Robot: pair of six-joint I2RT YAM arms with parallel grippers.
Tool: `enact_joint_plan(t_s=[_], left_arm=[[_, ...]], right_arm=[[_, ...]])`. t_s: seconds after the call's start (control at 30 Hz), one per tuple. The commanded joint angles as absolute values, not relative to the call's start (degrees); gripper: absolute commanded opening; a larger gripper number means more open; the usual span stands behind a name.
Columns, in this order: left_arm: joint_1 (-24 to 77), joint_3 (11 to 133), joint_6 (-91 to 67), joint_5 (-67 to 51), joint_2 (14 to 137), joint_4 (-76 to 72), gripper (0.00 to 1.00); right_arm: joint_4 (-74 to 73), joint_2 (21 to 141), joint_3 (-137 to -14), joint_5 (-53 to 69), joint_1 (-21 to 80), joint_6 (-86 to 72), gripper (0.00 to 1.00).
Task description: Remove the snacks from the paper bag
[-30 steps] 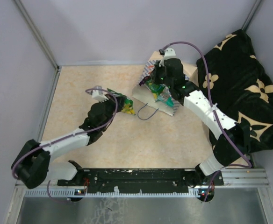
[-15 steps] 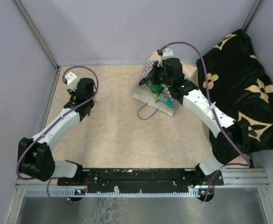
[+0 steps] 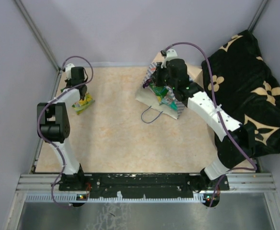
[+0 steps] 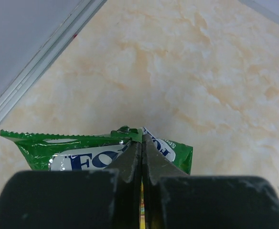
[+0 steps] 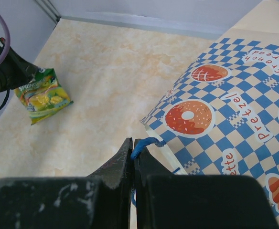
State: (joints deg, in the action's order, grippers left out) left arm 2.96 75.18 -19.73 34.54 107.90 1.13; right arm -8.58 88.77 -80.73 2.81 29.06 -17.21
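A green-yellow FOX'S snack pouch (image 3: 84, 103) lies at the far left of the table, and my left gripper (image 3: 80, 95) is shut on its top edge. In the left wrist view the jaws (image 4: 141, 143) pinch the pouch (image 4: 58, 151) just above the tabletop. The paper bag (image 3: 168, 108), with its blue-white checks and doughnut prints, stands at the back middle with more snacks (image 3: 163, 96) showing in its mouth. My right gripper (image 3: 158, 86) is shut on the bag's blue cord handle (image 5: 144, 143), holding the bag (image 5: 225, 105) at its rim. The right wrist view also shows the pouch (image 5: 41, 98).
A black cloth with tan flowers (image 3: 255, 91) fills the right side. The bag's other blue cord handle (image 3: 149, 115) trails onto the table. A metal rail (image 3: 49, 112) and grey walls bound the left and back.
My left arm has swung from the table's middle to the far left, carrying the green-yellow pouch down to the tabletop. The right arm has stayed at the bag.
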Motion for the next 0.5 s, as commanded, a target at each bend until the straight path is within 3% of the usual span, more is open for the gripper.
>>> enact_joint_plan(t_s=[0.0,0.17,0.2,0.23,0.27,0.3,0.47], left_arm=[[0.27,81.74,-11.22,30.03,114.47,-5.42,0.0],[-0.36,98.02,-3.26,28.92,126.46,-2.61,0.0],[-0.35,103.1,-1.61,28.36,129.06,-1.52,0.04],[-0.4,106.45,-0.07,27.63,130.73,-0.2,0.3],[-0.43,109.45,0.94,27.22,131.86,1.18,0.75],[-0.39,111.54,1.15,27.67,132.32,2.62,0.96],[-0.54,106.99,-4.09,27.62,127.0,5.98,0.99]], right_arm=[[-5.6,88.28,-83.24,2.55,28.48,-17.06,0.0],[-5.42,89.22,-83.18,2.64,28.48,-17.06,0.0],[-5.46,89.35,-83.35,2.63,28.48,-17.05,0.0],[-5.54,89.39,-83.43,2.61,28.48,-16.96,0.0],[-5.66,89.42,-83.48,2.46,28.48,-16.89,0.0],[-5.72,89.47,-83.58,2.38,28.48,-16.76,0.0],[-5.93,89.62,-83.64,1.77,28.48,-16.35,0.0]])
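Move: The left hand holds the green candy bag by its top edge, the bag's middle hanging about 7 cm below and some 3 cm back and 3 cm right of the fingers. Its drop spot on bare table is about 13 cm ahead, 3 cm left and 12 cm below that hand. The table's far edge is roughly 25 cm straight ahead, its left edge some 18 cm left and level. From the right hand the drop spot lies about 22 cm ahead, 59 cm left and 29 cm below. Forward goes the left arm, about 12 cm towards the far-left corner, edging slightly left and sinking some 2 cm with the candy bag still pinched. Late in the reach the fingers spring from shut to wide open and let go of the bag's top edge, while the hand slows and rises about 3 cm, its wrist having turned some 10 degrees clockwise. ##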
